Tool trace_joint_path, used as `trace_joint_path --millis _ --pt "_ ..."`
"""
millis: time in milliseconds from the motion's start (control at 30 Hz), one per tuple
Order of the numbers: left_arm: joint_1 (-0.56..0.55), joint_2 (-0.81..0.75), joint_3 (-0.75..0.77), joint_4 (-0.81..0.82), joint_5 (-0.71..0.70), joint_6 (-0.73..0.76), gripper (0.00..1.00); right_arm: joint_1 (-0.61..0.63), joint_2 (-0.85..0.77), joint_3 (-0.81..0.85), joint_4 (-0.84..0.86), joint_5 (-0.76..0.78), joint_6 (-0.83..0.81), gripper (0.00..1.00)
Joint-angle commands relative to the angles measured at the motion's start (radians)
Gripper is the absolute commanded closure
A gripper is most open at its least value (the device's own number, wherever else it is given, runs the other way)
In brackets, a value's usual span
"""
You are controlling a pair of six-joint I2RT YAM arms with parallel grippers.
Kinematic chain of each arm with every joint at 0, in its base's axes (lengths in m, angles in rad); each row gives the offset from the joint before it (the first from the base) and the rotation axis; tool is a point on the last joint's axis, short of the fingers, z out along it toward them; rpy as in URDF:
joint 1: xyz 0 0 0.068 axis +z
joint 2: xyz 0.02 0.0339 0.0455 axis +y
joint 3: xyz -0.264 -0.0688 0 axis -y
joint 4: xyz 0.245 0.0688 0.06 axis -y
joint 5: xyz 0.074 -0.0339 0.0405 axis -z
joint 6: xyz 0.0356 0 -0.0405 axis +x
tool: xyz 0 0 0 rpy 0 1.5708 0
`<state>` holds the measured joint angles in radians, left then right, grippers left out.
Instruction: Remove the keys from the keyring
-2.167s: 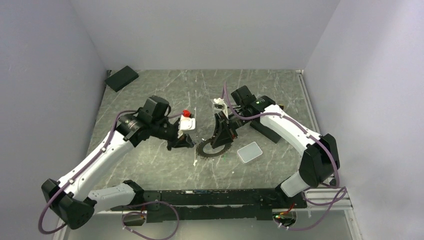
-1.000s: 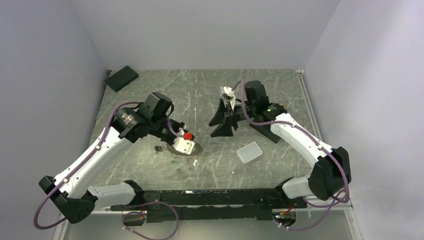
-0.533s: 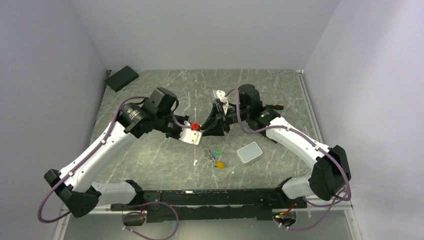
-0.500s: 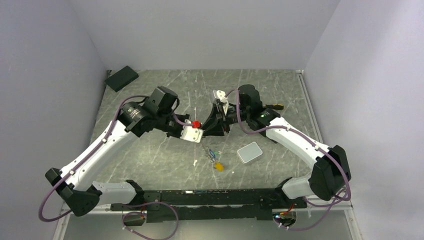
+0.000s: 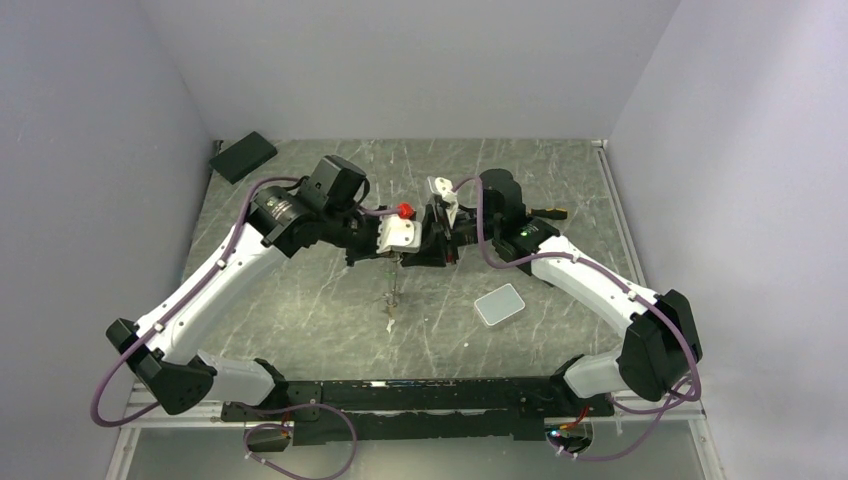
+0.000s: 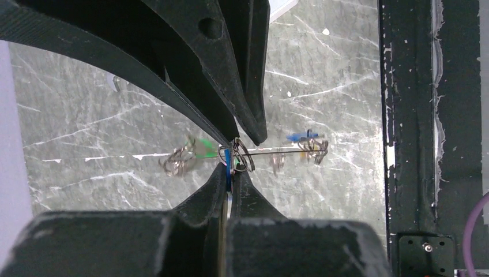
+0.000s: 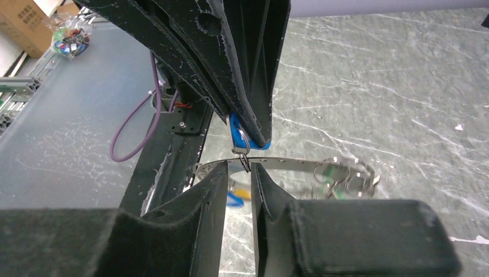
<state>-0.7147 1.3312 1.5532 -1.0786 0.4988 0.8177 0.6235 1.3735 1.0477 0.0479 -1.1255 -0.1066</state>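
My left gripper (image 5: 397, 252) (image 6: 232, 168) is shut on a blue-tagged key (image 7: 236, 134) held above the table. From that key a small split ring (image 7: 242, 156) links down to the keyring (image 6: 271, 152) (image 7: 288, 163), a thin wire hoop seen edge-on. The other keys (image 6: 179, 160) (image 7: 340, 173), some with green or blue tags, dangle from the hoop (image 5: 393, 292). My right gripper (image 5: 416, 250) (image 7: 238, 168) faces the left one tip to tip. Its jaws stand narrowly apart, with the small split ring between the tips.
A grey rounded square pad (image 5: 499, 304) lies right of the grippers. A black block (image 5: 243, 156) sits at the back left corner. A small white bit (image 5: 389, 325) lies under the hanging keys. The black frame rail (image 6: 435, 115) runs along the near edge.
Both arms have lifted the bunch higher and carried it back a little. The keys still hang in the air. The right jaws have narrowed.
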Motion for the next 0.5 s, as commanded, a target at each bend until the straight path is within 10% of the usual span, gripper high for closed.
trace_joint_path --millis 0,467 --pt "-0.005 0.001 0.049 0.035 0.029 -0.078 1.00 0.002 -0.009 0.000 0.068 -0.012 0.012 0.77" --pt "-0.005 0.069 0.135 -0.009 -0.033 -0.241 1.00 -0.003 -0.045 0.000 -0.065 -0.007 -0.135 1.00"
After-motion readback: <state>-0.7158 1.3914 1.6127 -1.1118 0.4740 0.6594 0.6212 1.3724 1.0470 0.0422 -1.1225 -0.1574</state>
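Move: The split ring of the blue key tag is almost between the right hand's open fingertips, about 1 cm to its left and level. The blue tag itself is some 3 cm to that hand's left, 1 cm higher, held by the left hand. The big keyring hangs about 6 cm below the split ring, level with it fore and aft. The white tray is roughly 19 cm to the right hand's right and 4 cm back, far below. From the left hand, the split ring is about 2 cm to the right and 1 cm below. The right fingers close fully from about a quarter open, pinching the split ring at their very tips beside the left hand's blue tag while that arm stays put. The left hand keeps its shut grip on the tag and hardly shifts, under 1 cm, but turns some 10 degrees, partly counter-clockwise. ##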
